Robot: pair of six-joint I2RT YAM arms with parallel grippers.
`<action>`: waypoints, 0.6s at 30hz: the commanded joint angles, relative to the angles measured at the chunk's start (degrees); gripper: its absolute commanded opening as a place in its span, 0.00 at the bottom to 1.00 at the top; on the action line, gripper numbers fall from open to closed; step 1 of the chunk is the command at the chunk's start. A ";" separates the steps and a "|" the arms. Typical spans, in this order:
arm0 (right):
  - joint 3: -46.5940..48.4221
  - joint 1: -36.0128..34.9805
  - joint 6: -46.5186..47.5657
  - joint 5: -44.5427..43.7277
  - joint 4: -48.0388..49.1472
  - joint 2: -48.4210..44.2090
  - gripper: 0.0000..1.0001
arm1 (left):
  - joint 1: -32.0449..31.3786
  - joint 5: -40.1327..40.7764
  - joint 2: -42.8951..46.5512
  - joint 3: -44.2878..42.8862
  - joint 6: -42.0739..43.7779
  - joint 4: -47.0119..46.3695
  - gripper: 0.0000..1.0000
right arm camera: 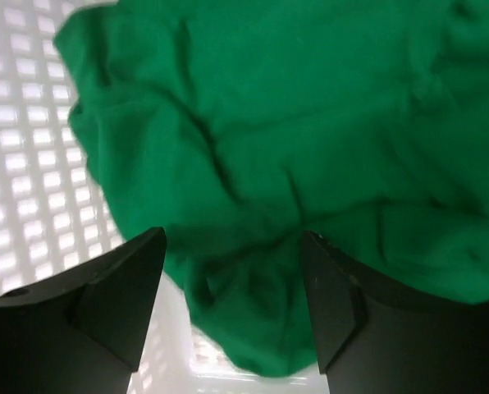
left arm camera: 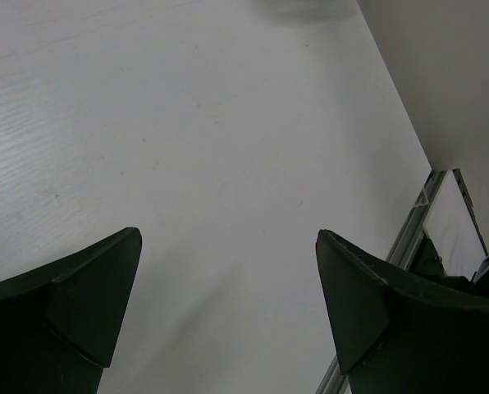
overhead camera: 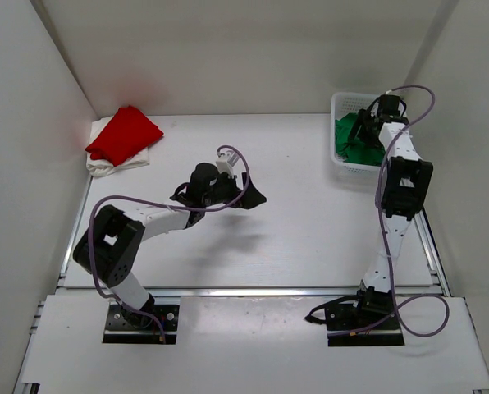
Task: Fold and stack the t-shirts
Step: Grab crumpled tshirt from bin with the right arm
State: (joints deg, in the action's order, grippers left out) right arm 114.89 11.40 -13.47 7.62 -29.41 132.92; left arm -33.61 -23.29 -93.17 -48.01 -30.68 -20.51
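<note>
A folded red t-shirt (overhead camera: 124, 134) lies on top of a folded white t-shirt (overhead camera: 113, 162) at the table's far left corner. A crumpled green t-shirt (overhead camera: 353, 141) (right arm camera: 294, 148) lies in the white mesh basket (overhead camera: 346, 169) at the far right. My right gripper (overhead camera: 367, 123) (right arm camera: 232, 246) hangs over the basket, open, its fingers either side of a green fold without pinching it. My left gripper (overhead camera: 249, 195) (left arm camera: 228, 242) stands open over bare table in the middle, holding nothing.
The basket's mesh wall (right arm camera: 23, 148) shows to the left of the green cloth. White walls close in the table on the left, back and right. A metal rail (left arm camera: 409, 238) runs along the table's edge beside the left gripper.
</note>
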 commanded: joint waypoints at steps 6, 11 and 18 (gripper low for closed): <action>26.69 -1.99 1.00 -3.04 -14.97 13.68 0.00 | -0.94 2.37 4.30 1.16 0.00 -0.41 0.98; 28.81 -4.19 2.31 -5.07 -14.89 3.43 0.00 | -1.28 2.99 5.45 0.82 0.53 2.67 0.98; 26.10 -6.64 3.98 -2.17 -18.22 -18.36 0.00 | 0.46 1.48 8.87 2.30 -3.15 2.67 0.98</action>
State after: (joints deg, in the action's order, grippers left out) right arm 139.65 6.61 -11.27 4.14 -48.40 130.04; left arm -34.09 -21.56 -89.89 -46.98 -32.08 -17.82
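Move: Beneath the open right fingers lies the crumpled green t-shirt, its middle roughly 3 cm ahead, 1 cm to the right and 4 cm below. The bin's left wall stands about 11 cm to this hand's left, level with it fore and aft. The bin's near wall is some 12 cm back, straight behind. From the left hand the green t-shirt lies about 29 cm ahead, 38 cm to the right and 8 cm lower. Dipping into the bin, the right hand slides about 4 cm forward and 2 cm down into the green cloth, and the half-open fingers shut and pinch a fold. It then climbs fast, some 17 cm nearly straight up with a slight drift back and left, the fingers staying shut on the cloth and tipping up about 10 degrees from their steep slant. ##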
